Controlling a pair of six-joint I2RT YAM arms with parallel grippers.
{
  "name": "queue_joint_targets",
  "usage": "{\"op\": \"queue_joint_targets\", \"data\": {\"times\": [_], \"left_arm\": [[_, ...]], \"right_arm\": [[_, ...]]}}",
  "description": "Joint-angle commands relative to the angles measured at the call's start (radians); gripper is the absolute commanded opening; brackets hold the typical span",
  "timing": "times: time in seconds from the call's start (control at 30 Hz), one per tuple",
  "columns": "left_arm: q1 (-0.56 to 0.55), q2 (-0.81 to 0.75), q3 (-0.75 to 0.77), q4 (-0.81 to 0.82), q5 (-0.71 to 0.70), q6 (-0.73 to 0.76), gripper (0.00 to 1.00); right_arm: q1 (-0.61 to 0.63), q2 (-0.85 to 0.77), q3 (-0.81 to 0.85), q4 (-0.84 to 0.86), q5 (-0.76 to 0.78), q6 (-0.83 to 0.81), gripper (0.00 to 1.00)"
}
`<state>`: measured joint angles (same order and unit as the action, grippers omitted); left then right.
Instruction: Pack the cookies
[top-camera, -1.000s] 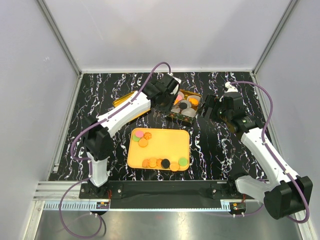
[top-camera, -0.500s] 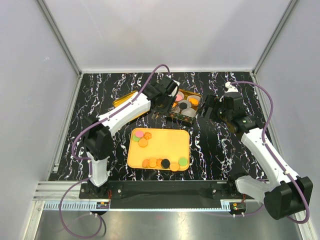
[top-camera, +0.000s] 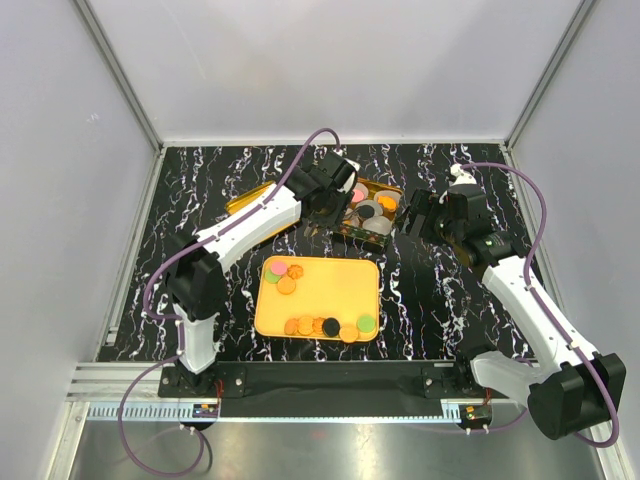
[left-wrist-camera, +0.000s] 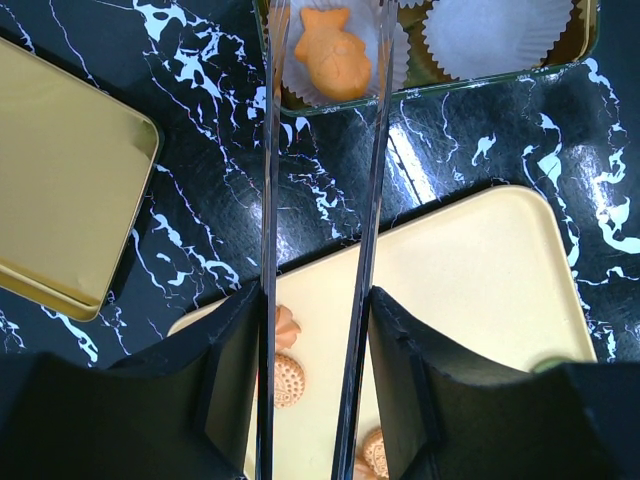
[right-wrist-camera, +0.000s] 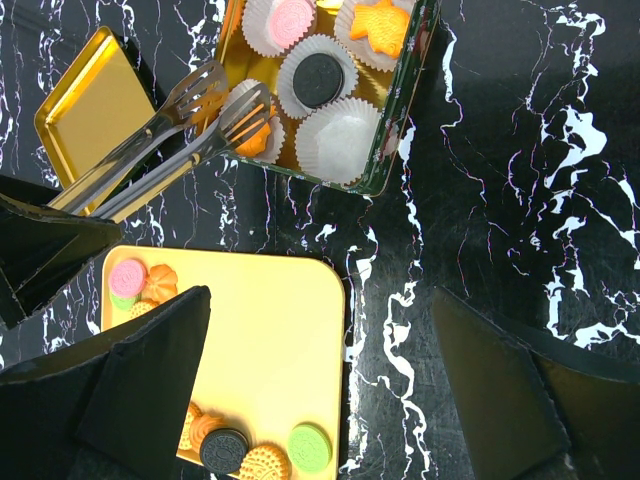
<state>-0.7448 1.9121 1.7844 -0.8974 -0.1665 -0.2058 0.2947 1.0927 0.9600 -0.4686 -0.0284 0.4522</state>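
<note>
My left gripper (left-wrist-camera: 315, 385) is shut on metal tongs (left-wrist-camera: 375, 190). The tongs' tips reach into the open tin box (top-camera: 372, 212) and stand on either side of an orange cookie (left-wrist-camera: 333, 40) lying in a white paper cup. The right wrist view shows the tongs (right-wrist-camera: 190, 130) over that cup. The box also holds a pink cookie (right-wrist-camera: 293, 15), a black cookie (right-wrist-camera: 318, 80), another orange cookie (right-wrist-camera: 378, 20) and an empty cup (right-wrist-camera: 340, 140). More cookies lie on the yellow tray (top-camera: 325, 280): a few at its far left (top-camera: 283, 272) and a row along its near edge (top-camera: 330, 327). My right gripper (right-wrist-camera: 320, 390) is open and empty, right of the box.
The box's gold lid (top-camera: 250, 200) lies on the black marbled table left of the box, under my left arm; it also shows in the left wrist view (left-wrist-camera: 60, 180). Grey walls enclose the table on three sides.
My left gripper with the tongs has barely moved. The right arm has not moved.
</note>
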Motion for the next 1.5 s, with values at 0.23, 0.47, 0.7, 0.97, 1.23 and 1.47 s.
{"op": "queue_joint_targets", "data": {"times": [0.23,0.47,0.7,0.97,1.23,1.47], "left_arm": [[-0.007,-0.191,0.037,-0.014,0.044,0.011,0.48],[-0.025,-0.399,-0.167,-0.032,0.064,0.0,0.48],[-0.076,-0.564,-0.357,-0.098,0.114,0.017,0.48],[-0.119,-0.697,-0.526,-0.158,0.215,0.02,0.48],[-0.137,-0.739,-0.617,-0.179,0.318,0.022,0.48],[-0.157,-0.739,-0.638,-0.187,0.337,0.008,0.48]], "right_arm": [[0.006,-0.013,0.013,0.019,-0.005,-0.006,1.0],[0.006,-0.01,0.008,0.021,-0.002,-0.006,1.0],[0.006,0.009,0.013,0.027,-0.005,-0.003,1.0],[0.006,0.026,0.014,0.03,-0.007,0.006,1.0],[0.006,0.029,0.005,0.038,-0.001,0.013,1.0],[0.006,0.029,0.002,0.039,-0.001,0.011,1.0]]}}
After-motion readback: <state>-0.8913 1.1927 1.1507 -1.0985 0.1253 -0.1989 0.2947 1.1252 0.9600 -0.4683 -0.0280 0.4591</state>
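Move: The swirled orange cookie in the tray's near row lies some 23 cm back from the left hand, about 2 cm to its left and 15 cm below. The black cookie is 3 cm to its right, level with it, and the round cookie 4 cm to its left. The fish cookie, in its cup, is about 8 cm ahead of the left hand and 4 cm right. From the right hand the swirled cookie is some 20 cm back and 22 cm left. The fish cookie stays in its cup as the left hand, keeping its half-open hold on the tongs, lifts them some 9 cm clear of the box. The hand carries them about 22 cm back and 9 cm left over the tray towards the swirled cookie, sinking again to near starting height while the wrist tips them steeper and turns clockwise. ##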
